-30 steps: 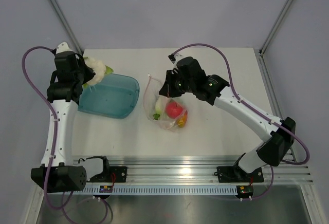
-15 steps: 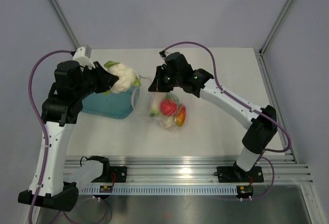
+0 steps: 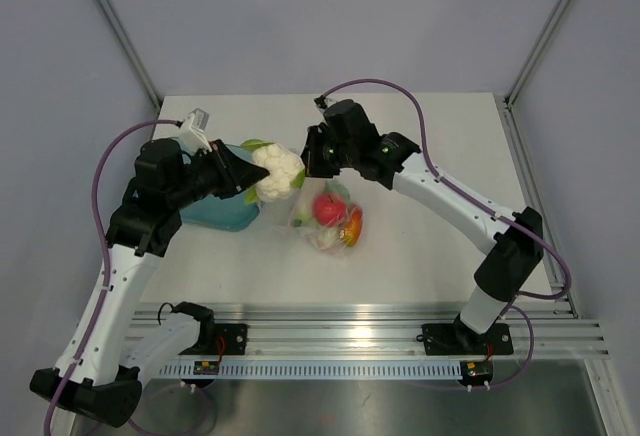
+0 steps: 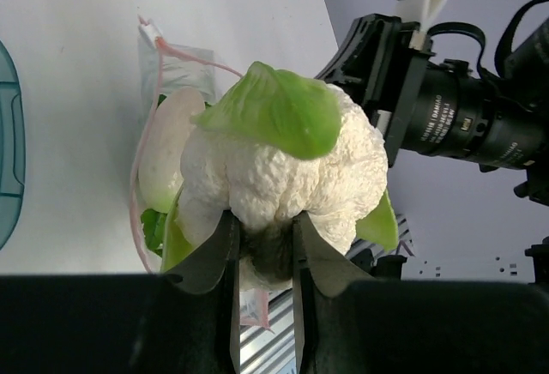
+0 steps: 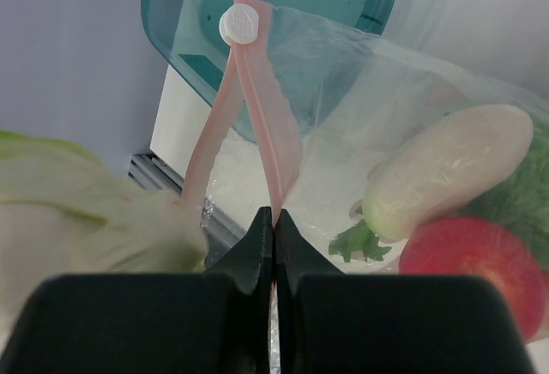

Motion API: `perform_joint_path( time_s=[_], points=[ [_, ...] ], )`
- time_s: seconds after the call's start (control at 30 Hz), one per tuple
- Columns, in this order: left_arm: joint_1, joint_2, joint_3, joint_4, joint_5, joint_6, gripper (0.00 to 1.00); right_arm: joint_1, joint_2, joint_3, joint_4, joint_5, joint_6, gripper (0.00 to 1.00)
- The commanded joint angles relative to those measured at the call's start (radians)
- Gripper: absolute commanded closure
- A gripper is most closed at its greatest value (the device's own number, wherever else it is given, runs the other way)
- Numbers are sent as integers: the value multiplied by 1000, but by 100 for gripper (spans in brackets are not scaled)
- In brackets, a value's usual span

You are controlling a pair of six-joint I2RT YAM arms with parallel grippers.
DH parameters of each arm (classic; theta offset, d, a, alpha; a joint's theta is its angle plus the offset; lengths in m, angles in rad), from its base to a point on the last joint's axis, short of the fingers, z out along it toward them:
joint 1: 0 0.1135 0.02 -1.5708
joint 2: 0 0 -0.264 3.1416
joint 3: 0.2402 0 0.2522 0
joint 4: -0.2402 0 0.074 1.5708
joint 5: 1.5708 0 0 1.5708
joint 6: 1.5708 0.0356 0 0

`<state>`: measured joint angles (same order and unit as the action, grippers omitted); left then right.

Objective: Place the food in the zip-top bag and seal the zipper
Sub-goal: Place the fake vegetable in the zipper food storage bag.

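My left gripper [image 3: 256,178] is shut on a white toy cauliflower [image 3: 277,170] with green leaves, held in the air just left of the zip-top bag [image 3: 335,224]. In the left wrist view the fingers [image 4: 225,245] squeeze the cauliflower's [image 4: 283,164] base. My right gripper [image 3: 312,168] is shut on the bag's pink zipper [image 5: 280,138] and lifts that edge, so the mouth gapes towards the cauliflower. Inside the bag lie a red piece [image 3: 327,208], an orange piece [image 3: 352,224] and a whitish piece [image 5: 446,168] with a green leaf [image 5: 364,241].
A teal translucent bowl [image 3: 212,212] sits on the white table under the left arm, next to the bag. The zipper's white slider [image 5: 239,24] hangs at the far end of the strip. An aluminium rail [image 3: 350,321] runs along the near edge.
The left arm has carried the cauliflower rightwards from over the bowl's far left corner to the bag's mouth. The right gripper has kept hold of the zipper, shifting a little left.
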<state>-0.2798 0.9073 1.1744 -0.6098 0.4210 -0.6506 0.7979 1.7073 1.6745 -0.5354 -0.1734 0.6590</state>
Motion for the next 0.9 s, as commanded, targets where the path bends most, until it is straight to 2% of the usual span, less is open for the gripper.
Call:
perform_joint_path(
  time_s=[0.0, 0.17, 0.33, 0.6, 0.87],
  points=[
    [-12, -21, -70, 202, 91, -101, 100, 0, -83, 4, 29, 5, 21, 100],
    [-33, 1, -134, 206, 50, -75, 100, -2, -104, -2, 38, -11, 30, 100],
    [-64, 77, -93, 59, -28, 22, 100, 0, -124, -7, 55, -21, 37, 100],
    [-102, 125, -62, -70, -146, 110, 100, 1, -147, -13, 52, 8, 34, 100],
    [-102, 133, -62, -146, -153, 221, 100, 1, -166, -24, 37, 37, 25, 100]
  ],
)
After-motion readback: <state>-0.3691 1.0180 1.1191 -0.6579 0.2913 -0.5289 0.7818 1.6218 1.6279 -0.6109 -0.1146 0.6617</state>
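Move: My left hand holds the cauliflower. The bag's mouth, its target, is centred about 8 cm to the right of that hand, 3 cm ahead and some 10 cm below. The teal bin lies roughly 13 cm ahead of the left hand and 17 cm to its left, near table height. From my right hand, which pinches the bag's rim, the mouth is about 4 cm left, 3 cm back and 3 cm lower; the tomato is level with it, 6 cm right and 15 cm below. With my left fingers still clamped on the cauliflower's stem, I lower it about 7 cm into the bag's mouth, edging a little to the right at first and back left at the end, while that wrist rolls some 10 degrees, left side up. My right hand keeps its pinch on the rim and draws it about 3 cm to the right. ##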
